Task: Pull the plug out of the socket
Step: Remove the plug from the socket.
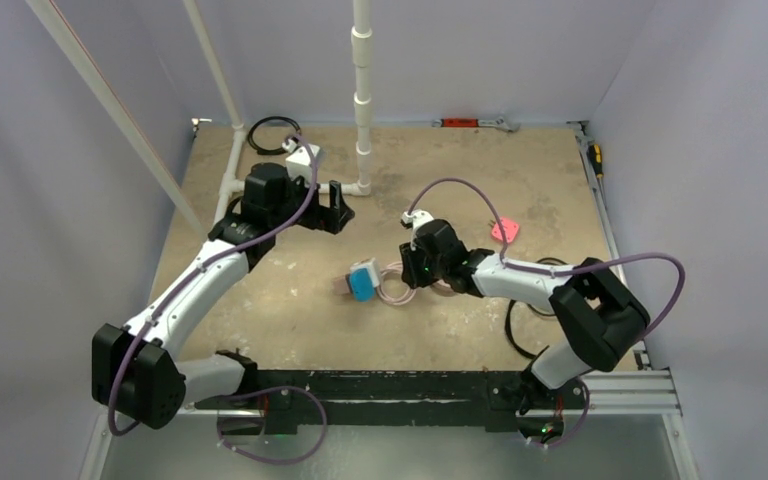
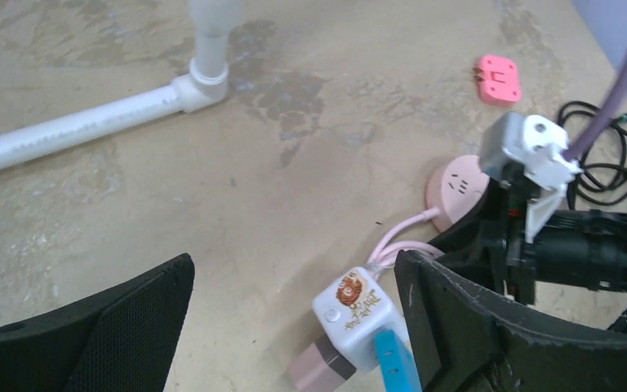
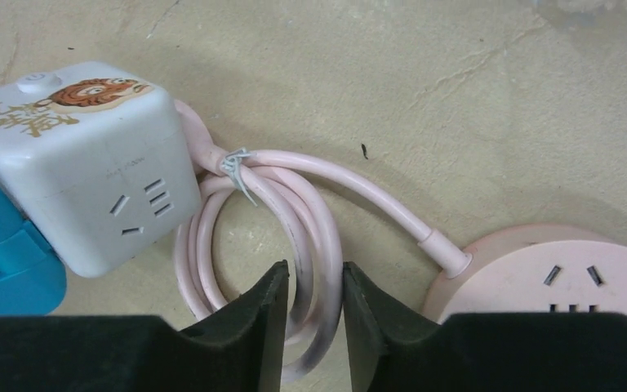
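Observation:
A white cube socket (image 1: 366,270) lies mid-table with a blue plug (image 1: 362,287) pushed into one face and a mauve plug (image 2: 318,367) in another. Its pink cable (image 3: 314,237) is coiled beside it and runs to a round pink socket (image 3: 563,273). My right gripper (image 3: 314,273) is opening at the strands of the cable coil, just right of the cube (image 3: 82,155); the blue plug (image 3: 4,253) shows at the left edge. My left gripper (image 2: 294,269) is open and empty, above and behind the cube (image 2: 353,310), near the pipe (image 1: 338,208).
A white PVC pipe frame (image 1: 362,100) stands at the back centre. A loose pink plug (image 1: 505,231) lies right of my right gripper. Black cable (image 1: 520,325) lies at the right, another coil (image 1: 270,135) at the back left. Tools (image 1: 475,123) lie along the back edge.

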Tool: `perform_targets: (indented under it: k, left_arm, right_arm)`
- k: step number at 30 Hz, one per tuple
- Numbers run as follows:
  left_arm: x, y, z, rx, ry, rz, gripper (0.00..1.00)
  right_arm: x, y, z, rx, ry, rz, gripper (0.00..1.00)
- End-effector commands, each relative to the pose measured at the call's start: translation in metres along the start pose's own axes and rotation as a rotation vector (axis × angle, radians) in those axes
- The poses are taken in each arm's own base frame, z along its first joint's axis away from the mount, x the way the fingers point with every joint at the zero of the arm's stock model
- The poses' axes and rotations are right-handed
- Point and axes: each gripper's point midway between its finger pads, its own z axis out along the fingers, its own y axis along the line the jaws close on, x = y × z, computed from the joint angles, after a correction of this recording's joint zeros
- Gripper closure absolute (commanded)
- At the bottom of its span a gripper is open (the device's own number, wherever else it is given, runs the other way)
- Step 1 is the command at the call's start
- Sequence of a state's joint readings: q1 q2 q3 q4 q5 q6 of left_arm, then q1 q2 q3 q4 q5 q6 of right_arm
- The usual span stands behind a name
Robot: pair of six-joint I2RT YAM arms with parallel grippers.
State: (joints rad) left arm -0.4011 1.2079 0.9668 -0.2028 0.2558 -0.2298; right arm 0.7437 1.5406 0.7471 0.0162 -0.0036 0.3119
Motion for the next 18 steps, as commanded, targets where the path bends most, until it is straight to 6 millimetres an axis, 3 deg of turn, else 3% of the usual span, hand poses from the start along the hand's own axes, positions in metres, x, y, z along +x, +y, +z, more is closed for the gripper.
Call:
perform_targets:
  k: [1,4,8,14,18]
  left_arm:
    - [0.005,0.016,0.001,-0.034,0.019,-0.063,0.07]
    - [0.003,0.017,-0.001,-0.036,0.011,-0.065,0.07]
    - [0.0,0.024,-0.005,-0.072,-0.003,-0.056,0.07]
    - [-0.004,0.041,-0.008,-0.103,-0.015,-0.089,0.07]
    - [-0.011,0.056,-0.015,-0.125,-0.042,-0.122,0.07]
  right_arm:
    - [-0.025,0.008,-0.008,-0.031,-0.023,-0.059,0.58]
    - [-0.04,0.002,-0.017,0.029,-0.051,-0.055,0.42]
    - [-0.065,-0.002,-0.039,0.102,-0.121,-0.031,0.28]
    - [-0.096,-0.013,-0.081,0.241,-0.237,0.038,0.26]
    - [-0.11,0.004,-0.106,0.207,-0.307,0.105,0.27]
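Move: From the right fingers, which still pinch the pink cable low over the table, the white socket lies about 11 cm left and 3 cm ahead, level in height. The cable coil's middle is some 4 cm left and the round pink hub about 8 cm right and 2 cm ahead. From the open left gripper, the blue plug is roughly 6 cm back, 5 cm right and 18 cm below, the white socket 2 cm ahead of that plug, and the brown plug 4 cm to its left. Open the right fingers wide to let go of the pink cable, lifting slowly at first, then rise faster to about 11 cm, easing slightly forward and a little right at the end while the fingers tip up and turn some 10 degrees clockwise. Meanwhile draw the left gripper, still open and empty, about 4 cm left and 2 cm forward, away from the plugs, turning slightly counter-clockwise. ##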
